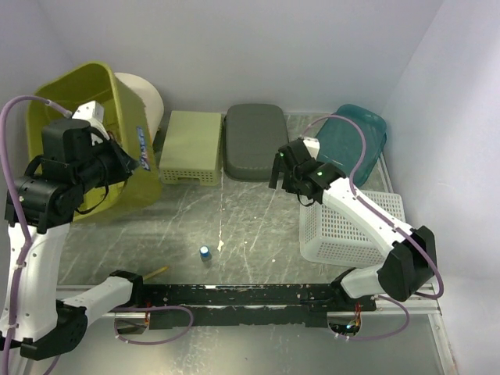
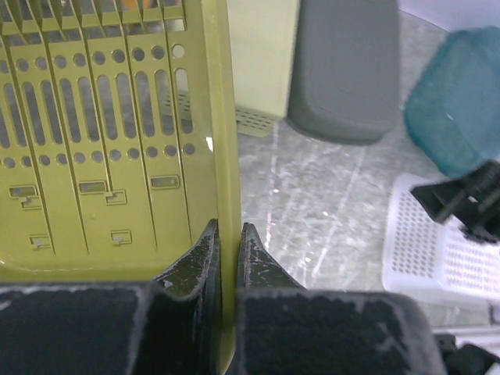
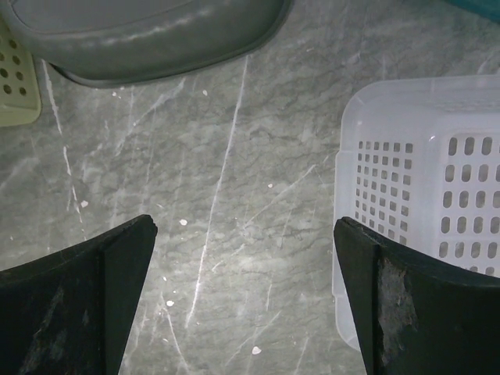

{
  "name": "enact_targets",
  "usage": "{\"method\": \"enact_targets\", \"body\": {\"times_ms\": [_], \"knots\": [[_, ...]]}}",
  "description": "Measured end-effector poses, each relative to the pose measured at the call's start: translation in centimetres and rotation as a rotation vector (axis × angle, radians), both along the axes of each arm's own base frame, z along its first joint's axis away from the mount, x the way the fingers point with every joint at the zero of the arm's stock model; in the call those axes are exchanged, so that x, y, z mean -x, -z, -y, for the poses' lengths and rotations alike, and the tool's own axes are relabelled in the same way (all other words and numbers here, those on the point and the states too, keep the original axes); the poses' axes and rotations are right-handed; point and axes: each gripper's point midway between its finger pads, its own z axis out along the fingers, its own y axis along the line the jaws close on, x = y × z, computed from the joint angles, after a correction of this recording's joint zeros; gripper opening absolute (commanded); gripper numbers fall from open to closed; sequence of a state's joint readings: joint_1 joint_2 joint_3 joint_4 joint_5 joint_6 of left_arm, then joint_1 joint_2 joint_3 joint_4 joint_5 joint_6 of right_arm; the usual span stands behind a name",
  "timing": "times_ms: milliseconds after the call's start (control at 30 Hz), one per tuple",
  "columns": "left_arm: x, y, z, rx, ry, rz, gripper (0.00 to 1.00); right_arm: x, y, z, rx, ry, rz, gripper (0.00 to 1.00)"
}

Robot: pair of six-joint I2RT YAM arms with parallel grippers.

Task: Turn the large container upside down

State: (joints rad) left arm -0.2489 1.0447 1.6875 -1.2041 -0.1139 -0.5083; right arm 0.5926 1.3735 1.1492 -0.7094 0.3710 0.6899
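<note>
The large container [image 1: 72, 92] is an olive-green slotted bin at the back left, tipped up on its side with its opening facing the camera. My left gripper [image 1: 125, 161] is shut on its right wall. In the left wrist view the two fingers pinch that thin green wall [image 2: 94, 117] between them, and the left gripper [image 2: 229, 234] holds it near the rim. My right gripper [image 1: 285, 168] hovers over the middle of the table, open, with nothing in it. In the right wrist view the right gripper [image 3: 246, 234] shows only bare tabletop between its fingers.
A cream round tub [image 1: 147, 95] stands behind the bin. Along the back lie a pale green basket [image 1: 190, 146], a grey container [image 1: 255, 141] and a teal container [image 1: 358, 139]. A white perforated basket [image 1: 351, 228] sits at the right. A small blue-capped item [image 1: 205, 253] and a wooden stick [image 1: 156, 272] lie near the front.
</note>
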Motion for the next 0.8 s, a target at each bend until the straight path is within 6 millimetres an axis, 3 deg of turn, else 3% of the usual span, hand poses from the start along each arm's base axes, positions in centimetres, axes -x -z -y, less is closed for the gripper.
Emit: {"method": "enact_targets", "body": {"times_ms": [233, 367, 633, 800], "knots": [[1.4, -0.8, 5.2, 0.155, 0.272, -0.021, 0.07, -1.0, -2.1, 0.7, 0.015, 0.024, 0.049, 1.0], [2.1, -1.5, 7.9, 0.245, 0.414, -0.013, 0.07, -1.5, -4.0, 2.4, 0.022, 0.07, 0.096, 1.0], [3.8, -5.7, 12.4, 0.484, 0.676, 0.144, 0.07, -1.6, -8.4, 5.5, 0.036, 0.151, 0.203, 1.0], [4.6, -6.2, 14.5, 0.67, 0.805, 0.182, 0.07, -1.6, -10.2, 7.7, 0.072, 0.218, 0.246, 1.0]]}}
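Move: The left hand grips the large container's rim some 37 cm above the table. The open middle of the table, where there is room for the container, lies about 22 cm to its right and 5 cm back. The light green basket is roughly 22 cm ahead and 10 cm right, the gray container about 23 cm ahead and 30 cm right. From the right hand that open spot is about 14 cm left, 13 cm back and 16 cm below. Still pinching the olive container's rim between shut fingers, the left hand carries it about 15 cm to the right, towards the open middle of the table, rising some 6 cm and easing back a little. The wrist meanwhile swings about 45 degrees clockwise and rolls its left side down. The empty, open right hand rises about 10 cm and moves 8 cm right, away from the middle. ##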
